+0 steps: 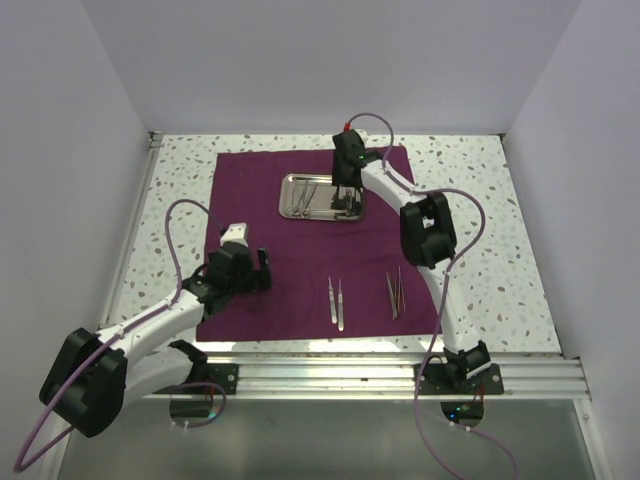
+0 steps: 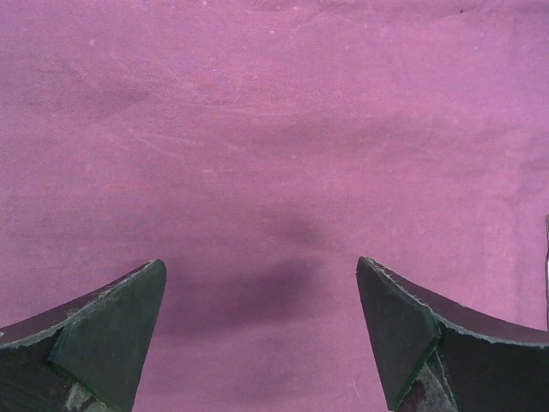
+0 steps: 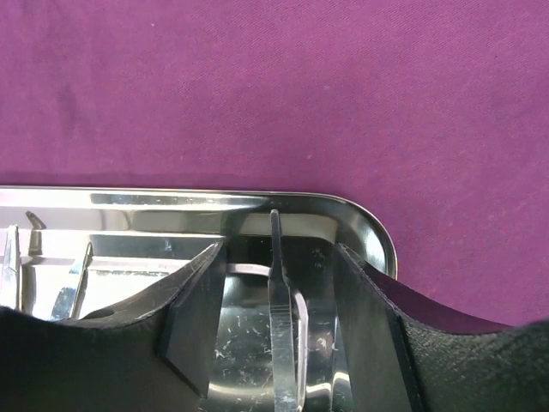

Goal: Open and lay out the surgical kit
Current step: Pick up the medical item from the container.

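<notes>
The surgical kit's purple cloth (image 1: 250, 190) lies spread flat on the table. The steel tray (image 1: 320, 176) sits on its far middle part and holds several thin silver instruments (image 1: 305, 200). My right gripper (image 1: 346, 195) reaches down into the tray's right end. In the right wrist view its jaws (image 3: 274, 326) stand apart on either side of a slim silver instrument (image 3: 276, 283), with a gap on both sides. Two pairs of tweezers (image 1: 335, 300) (image 1: 394, 292) lie on the cloth near the front. My left gripper (image 1: 240, 285) hovers open over bare cloth (image 2: 274, 129) at the left.
The speckled table top (image 1: 470, 220) shows around the cloth, with white walls on three sides. More instruments (image 3: 73, 287) lie in the tray left of my right fingers. The tray rim (image 3: 171, 199) curves just beyond the fingertips.
</notes>
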`<state>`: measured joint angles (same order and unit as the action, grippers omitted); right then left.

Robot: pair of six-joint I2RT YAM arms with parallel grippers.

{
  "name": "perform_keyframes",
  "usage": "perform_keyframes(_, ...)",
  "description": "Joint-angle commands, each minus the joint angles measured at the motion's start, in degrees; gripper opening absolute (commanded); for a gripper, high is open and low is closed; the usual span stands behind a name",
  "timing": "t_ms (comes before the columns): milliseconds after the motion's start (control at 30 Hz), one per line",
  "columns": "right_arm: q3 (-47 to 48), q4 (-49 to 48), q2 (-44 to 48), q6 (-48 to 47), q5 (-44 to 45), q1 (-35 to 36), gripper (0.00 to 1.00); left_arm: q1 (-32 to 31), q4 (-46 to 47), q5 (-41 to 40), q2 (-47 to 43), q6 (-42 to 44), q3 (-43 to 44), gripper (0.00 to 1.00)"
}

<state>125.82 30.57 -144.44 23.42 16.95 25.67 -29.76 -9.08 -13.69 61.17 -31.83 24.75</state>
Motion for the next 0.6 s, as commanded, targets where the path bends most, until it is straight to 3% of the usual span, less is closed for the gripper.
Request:
perform_keyframes(0, -1.28, 0.11, 3.73, -0.83, 0.28, -0.27, 0.56, -0.39, 1.52, -0.81, 0.18, 0.99, 2.05, 0.96)
perform_keyframes(200, 2.67, 3.26, -0.47, -1.27, 0.10, -0.18, 0.47, -0.39, 1.26, -0.72, -0.08, 0.90, 2.05, 0.96)
perform_keyframes(300, 7.06, 6.87, -3.64, -1.53, 0.27, -0.18, 0.32, -0.39, 1.26, -0.72, -0.43, 0.90, 1.97, 0.96)
perform_keyframes(567, 8.65, 9.33, -6.11, -2.06, 0.28, -0.18, 0.18, -0.39, 1.26, -0.46, -0.43, 0.98, 2.05, 0.96)
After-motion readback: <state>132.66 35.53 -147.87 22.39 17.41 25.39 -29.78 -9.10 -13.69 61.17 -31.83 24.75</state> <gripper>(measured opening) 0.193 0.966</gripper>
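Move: Right below the open right fingers, in the tray's right part, lies the medical item, running back towards the base: its middle is some 5 cm back, level left-right and about 1 cm down. The tray's middle is about 8 cm left and 6 cm back, and the pair of instruments stands some 13 cm left and 6 cm back. From the left hand the medical item lies roughly 28 cm ahead, 30 cm right and 3 cm lower. Closing its fingers from about half open to nearly shut, the right hand takes the medical item between the pads close to its far end, down in the tray by the right far corner. The hand stays low and almost in place, easing only about half a centimetre forward towards the tray's far rim, with no lift yet and hardly any turn. ##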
